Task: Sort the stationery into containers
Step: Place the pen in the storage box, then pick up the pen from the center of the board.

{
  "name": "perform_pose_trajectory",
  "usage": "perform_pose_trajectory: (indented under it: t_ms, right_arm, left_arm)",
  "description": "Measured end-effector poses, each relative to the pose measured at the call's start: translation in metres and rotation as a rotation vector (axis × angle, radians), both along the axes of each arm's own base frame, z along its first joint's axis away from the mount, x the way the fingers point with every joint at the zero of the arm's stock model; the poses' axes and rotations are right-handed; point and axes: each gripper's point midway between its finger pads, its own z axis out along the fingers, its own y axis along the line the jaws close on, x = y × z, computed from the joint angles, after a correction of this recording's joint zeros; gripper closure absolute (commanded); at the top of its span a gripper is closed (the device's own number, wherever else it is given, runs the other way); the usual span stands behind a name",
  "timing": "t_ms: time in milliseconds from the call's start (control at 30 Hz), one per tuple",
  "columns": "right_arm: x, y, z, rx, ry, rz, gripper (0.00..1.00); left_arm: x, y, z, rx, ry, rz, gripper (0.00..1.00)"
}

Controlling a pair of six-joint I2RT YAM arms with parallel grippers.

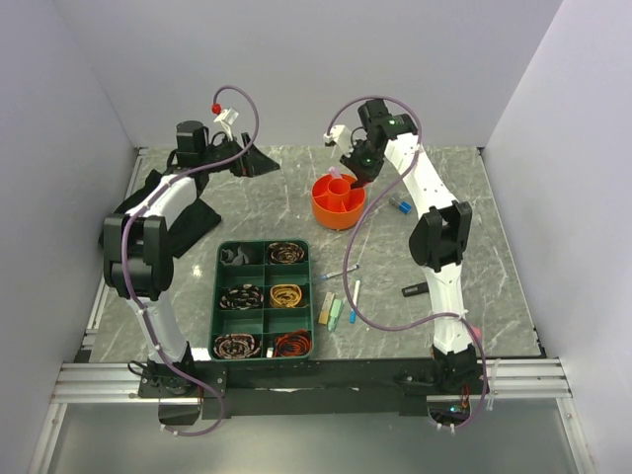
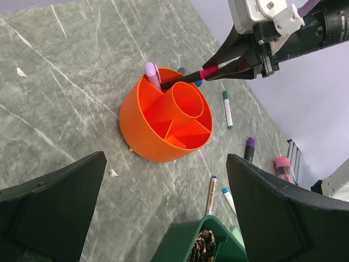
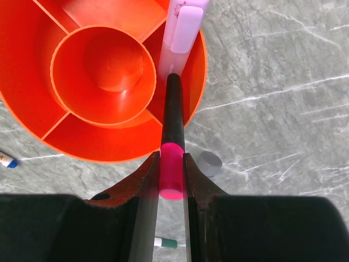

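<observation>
The round orange pot [image 1: 338, 200] [image 2: 166, 117] [image 3: 109, 82] stands mid-table, and a pale purple pen [image 3: 182, 27] [image 2: 151, 73] is upright in one of its sections. My right gripper [image 3: 172, 174] [image 1: 357, 180] is shut on the pink cap of a black marker [image 3: 173, 114] [image 2: 182, 79]. The marker's tip reaches over the pot's rim beside the purple pen. My left gripper [image 2: 165, 158] [image 1: 259, 163] hovers open and empty, left of the pot. Loose on the table lie a green-capped marker [image 2: 227, 109], a purple-capped marker [image 2: 249, 148], a blue-tipped white pen [image 2: 211, 195] and eraser blocks [image 1: 331, 311].
A dark green tray [image 1: 263, 299] with compartments of coiled bands sits near the front, left of the erasers. A small grey cap [image 3: 209, 164] lies on the table by the pot. A black marker [image 1: 415, 289] rests near the right arm. Walls enclose the table.
</observation>
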Motion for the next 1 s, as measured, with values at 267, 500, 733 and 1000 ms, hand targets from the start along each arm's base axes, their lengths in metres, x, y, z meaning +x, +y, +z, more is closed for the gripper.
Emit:
perform_pose_trajectory:
  t_ms: [267,500,733,1000]
  right_arm:
    - [0.009,0.01,-0.001,-0.013,-0.044,-0.001,0.73]
    - [0.026,0.021,0.003,0.011,-0.123,-0.013,0.47]
    - [0.033,0.025,0.015,0.046,-0.163,-0.043,0.43]
    - [0.019,0.002,0.077,0.265,-0.176,-0.317,0.27]
  left_arm:
    - [-0.001,-0.002,-0.004,0.014,-0.002,-0.003,0.01]
    - [-0.004,-0.007,-0.007,0.026,0.005,-0.011,0.0]
    - [-0.008,-0.017,-0.008,0.031,-0.005,-0.033,0.01]
    - [-0.01,-0.02,-0.011,0.07,-0.006,-0.019,0.01]
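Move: The pink-capped pen is already pinched by its cap in the right gripper, its lower end slanting into the storage box, whose middle is about 4 cm back, 5 cm left and 8 cm below. The lilac pen stands in the box's outer compartment, about 5 cm left and 1 cm ahead; the blue-ended marker lies about 9 cm right and 4 cm back. From the left gripper, the box is roughly 16 cm right and 3 cm back. Carry the right gripper forward and left about 4 cm, swinging the held pen's cap towards the lilac pen, and open the fingers on the way to let the cap go. Then lift clear some 7 cm, drawing back to the right while the wrist turns clockwise and its left side rises. Ease the open left gripper about 2 cm to its right. ##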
